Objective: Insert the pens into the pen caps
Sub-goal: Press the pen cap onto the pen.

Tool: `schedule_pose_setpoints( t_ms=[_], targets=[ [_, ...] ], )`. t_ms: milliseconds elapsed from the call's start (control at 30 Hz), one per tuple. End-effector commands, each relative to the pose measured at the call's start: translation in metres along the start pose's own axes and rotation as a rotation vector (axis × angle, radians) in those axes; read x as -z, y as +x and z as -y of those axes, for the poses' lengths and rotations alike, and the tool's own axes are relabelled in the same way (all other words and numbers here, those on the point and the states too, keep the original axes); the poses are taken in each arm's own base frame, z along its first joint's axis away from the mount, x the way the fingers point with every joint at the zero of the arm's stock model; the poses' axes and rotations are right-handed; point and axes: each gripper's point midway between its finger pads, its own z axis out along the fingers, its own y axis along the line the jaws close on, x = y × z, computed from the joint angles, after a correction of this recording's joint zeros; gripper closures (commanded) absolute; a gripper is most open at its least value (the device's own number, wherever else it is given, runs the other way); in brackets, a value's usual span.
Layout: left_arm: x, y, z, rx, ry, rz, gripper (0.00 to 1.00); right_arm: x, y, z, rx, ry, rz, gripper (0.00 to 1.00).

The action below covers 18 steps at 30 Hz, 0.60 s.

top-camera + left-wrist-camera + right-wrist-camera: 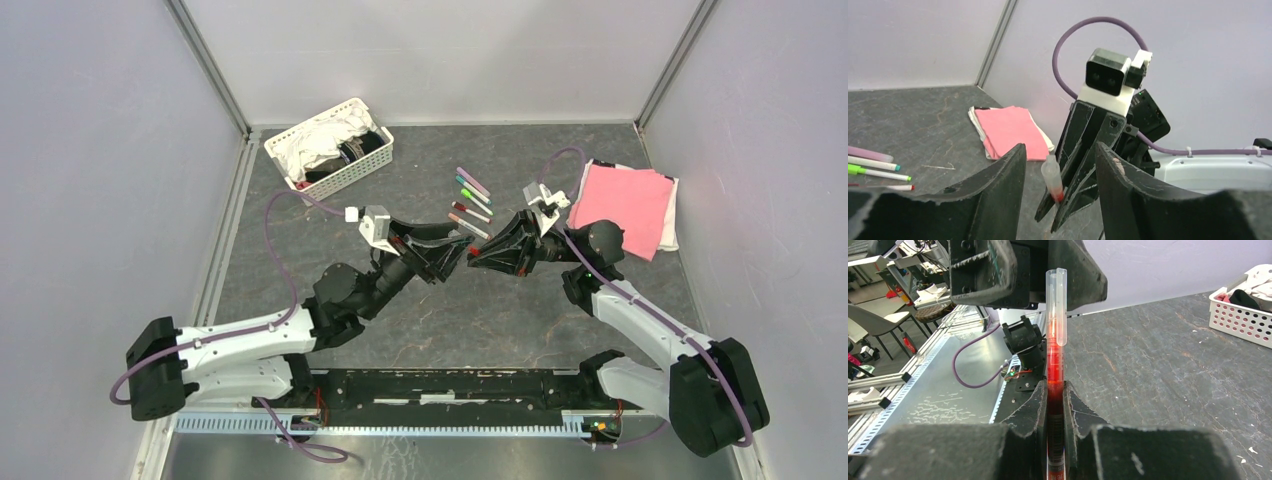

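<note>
My right gripper [1055, 392] is shut on a red pen [1054, 365], which points at the left arm. A clear pen cap [1057, 305] sits over the pen's tip. My left gripper [1060, 172] is open, its two fingers standing either side of that capped tip [1052, 177] without touching it. From above, the left gripper [453, 256] and right gripper [480, 252] meet tip to tip at mid table. Several other pens [470, 203] with coloured ends lie in a row just behind them; four of these pens [875, 165] show at the left wrist view's left edge.
A folded pink cloth [625, 205] lies on a white one at the back right. A white basket [330, 148] of cloth and dark items stands at the back left. Grey walls close in the table on three sides.
</note>
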Motion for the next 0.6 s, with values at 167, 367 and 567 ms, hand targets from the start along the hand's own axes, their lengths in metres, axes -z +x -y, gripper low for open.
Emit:
schedule_pose_setpoints(
  t_ms=[167, 367, 567],
  targets=[
    [-0.019, -0.014, 0.016, 0.012, 0.039, 0.011, 0.46, -0.002, -0.005, 0.002, 0.017, 0.012, 0.020, 1.00],
    [-0.018, -0.009, 0.014, 0.016, 0.039, -0.001, 0.48, -0.003, -0.007, 0.003, 0.000, 0.022, 0.031, 1.00],
    [-0.019, -0.006, 0.014, 0.018, 0.040, -0.007, 0.80, -0.003, -0.007, 0.003, -0.002, 0.022, 0.033, 1.00]
  ],
)
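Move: The clear cap on the end of the red pen lies just off my left fingertips, about 3 cm to the right, 1 cm ahead and 2 cm below. My right gripper, still clamping the pen, is some 7 cm right and 5 cm lower. On the table the orange pen lies roughly 25 cm ahead, 5 cm right and 32 cm down, the dark-red-capped pen about 4 cm farther out. From my right hand the cap sits about 4 cm left, 3 cm up and 1 cm ahead. My left hand lifts about 1 cm, then slides some 1.5 cm right and settles back down, bringing its fingers over the free end of the cap. With hardly any wrist turn I narrow them from over half open to about a third, the last part once the hand has stopped at the cap. My right hand holds the red pen still, pointing left and tilted up. ##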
